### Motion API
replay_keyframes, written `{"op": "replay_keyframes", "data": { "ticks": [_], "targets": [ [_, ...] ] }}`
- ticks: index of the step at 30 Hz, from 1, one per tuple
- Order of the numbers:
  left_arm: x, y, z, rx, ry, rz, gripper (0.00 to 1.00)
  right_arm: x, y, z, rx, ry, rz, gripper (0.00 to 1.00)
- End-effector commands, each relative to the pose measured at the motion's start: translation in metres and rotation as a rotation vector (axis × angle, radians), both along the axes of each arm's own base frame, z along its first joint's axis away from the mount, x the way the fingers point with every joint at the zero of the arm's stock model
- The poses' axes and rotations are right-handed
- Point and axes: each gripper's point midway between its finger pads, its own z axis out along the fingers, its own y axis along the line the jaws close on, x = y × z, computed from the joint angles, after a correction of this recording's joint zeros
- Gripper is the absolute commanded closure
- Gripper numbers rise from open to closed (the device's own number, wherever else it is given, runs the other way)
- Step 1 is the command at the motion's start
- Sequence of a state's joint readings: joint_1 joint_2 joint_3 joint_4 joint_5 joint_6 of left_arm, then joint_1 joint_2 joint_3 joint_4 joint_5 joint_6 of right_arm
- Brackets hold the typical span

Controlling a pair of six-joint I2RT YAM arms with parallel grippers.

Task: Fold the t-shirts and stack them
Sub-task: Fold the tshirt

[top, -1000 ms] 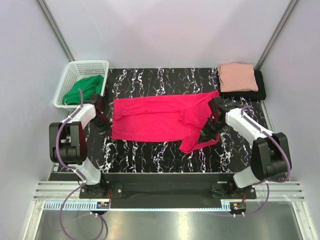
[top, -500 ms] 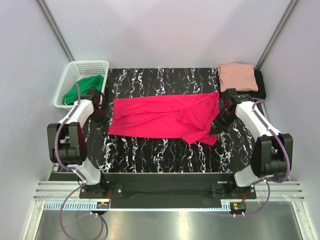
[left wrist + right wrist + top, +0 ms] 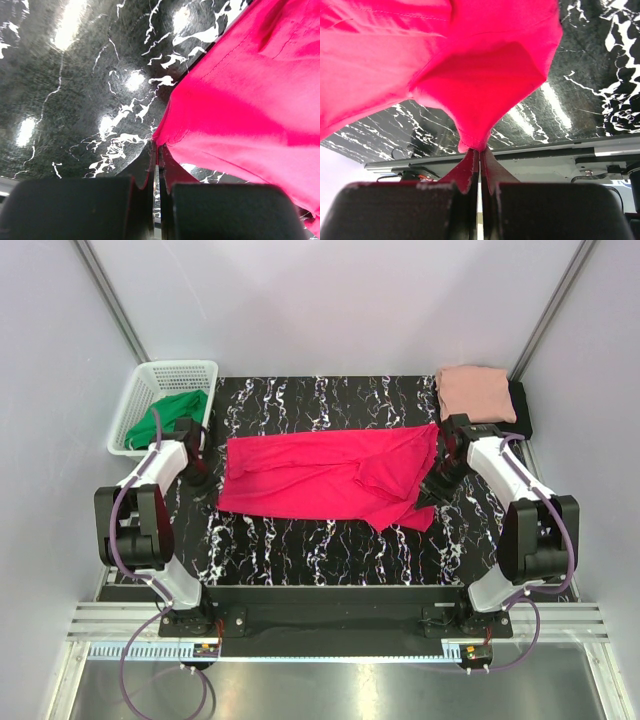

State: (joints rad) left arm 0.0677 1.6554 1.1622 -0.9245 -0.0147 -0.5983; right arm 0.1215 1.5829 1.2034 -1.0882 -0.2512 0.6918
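Observation:
A crimson-pink t-shirt (image 3: 320,478) lies stretched crosswise on the black marbled table (image 3: 330,400), its right part still rumpled. My left gripper (image 3: 210,477) is shut on its left edge; in the left wrist view the gripper (image 3: 156,147) pinches a corner of the cloth (image 3: 240,100) just above the table. My right gripper (image 3: 433,487) is shut on the right end, and the right wrist view shows the gripper (image 3: 479,150) nipping a bunched point of the shirt (image 3: 485,75), held off the table. A folded salmon-pink t-shirt (image 3: 475,392) rests on a folded black t-shirt (image 3: 520,420) at the back right.
A white plastic basket (image 3: 150,375) at the back left holds a green cloth (image 3: 172,412). Pale walls close in both sides and the back. The table's near edge and a metal rail (image 3: 330,620) run behind the arm bases.
My right gripper has swung out to the right and back, drawing the shirt's near-right flap with it and stretching the cloth. My left gripper shifted slightly back, still holding the left edge.

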Motion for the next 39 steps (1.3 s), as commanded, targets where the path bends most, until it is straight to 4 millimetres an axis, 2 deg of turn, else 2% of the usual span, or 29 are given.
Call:
{"op": "replay_keyframes", "data": {
  "ticks": [1,10,22,27,32,39],
  "targets": [
    [-0.001,-0.008,0.001,-0.052,-0.023,-0.026,1.0,0.013,0.006,0.016,0.039,-0.056,0.026,1.0],
    [0.006,-0.022,0.015,-0.129,-0.077,-0.083,1.0,0.02,0.011,0.035,0.067,-0.096,0.051,1.0],
    [0.01,-0.025,0.032,-0.144,-0.128,-0.124,1.0,0.022,0.011,0.065,0.076,-0.151,0.081,1.0],
    [0.011,-0.029,0.036,-0.164,-0.139,-0.127,1.0,0.022,0.012,0.068,0.082,-0.157,0.087,1.0],
    [0.011,-0.025,0.036,-0.14,-0.137,-0.119,1.0,0.026,0.006,0.067,0.05,-0.166,0.09,1.0],
    [0.019,-0.025,0.041,-0.139,-0.152,-0.128,1.0,0.046,-0.005,0.077,0.024,-0.203,0.089,1.0]
  ]
}}
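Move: Both hands already pinch the red t-shirt's near edge. The left one's goal, the far left corner, lies about 16 cm ahead, 2 cm right and 5 cm below; the white basket is some 23 cm ahead and 10 cm left. From the right hand, the far right corner is roughly 19 cm ahead, 3 cm right and 9 cm below, the folded-in sleeve 9 cm ahead and 6 cm left, the pink folded shirt about 25 cm ahead and 10 cm right. Keeping their pinch on the near edge, the two hands raise it for the fold: the right lifts its bunch of red cloth about 6 cm and brings it some 3 cm forward, pausing halfway, fingertips tipping slightly forward. The left dips a touch as it slides 2.5 cm right, towards the right hand, then rises a little, its fingertips leaning right. ##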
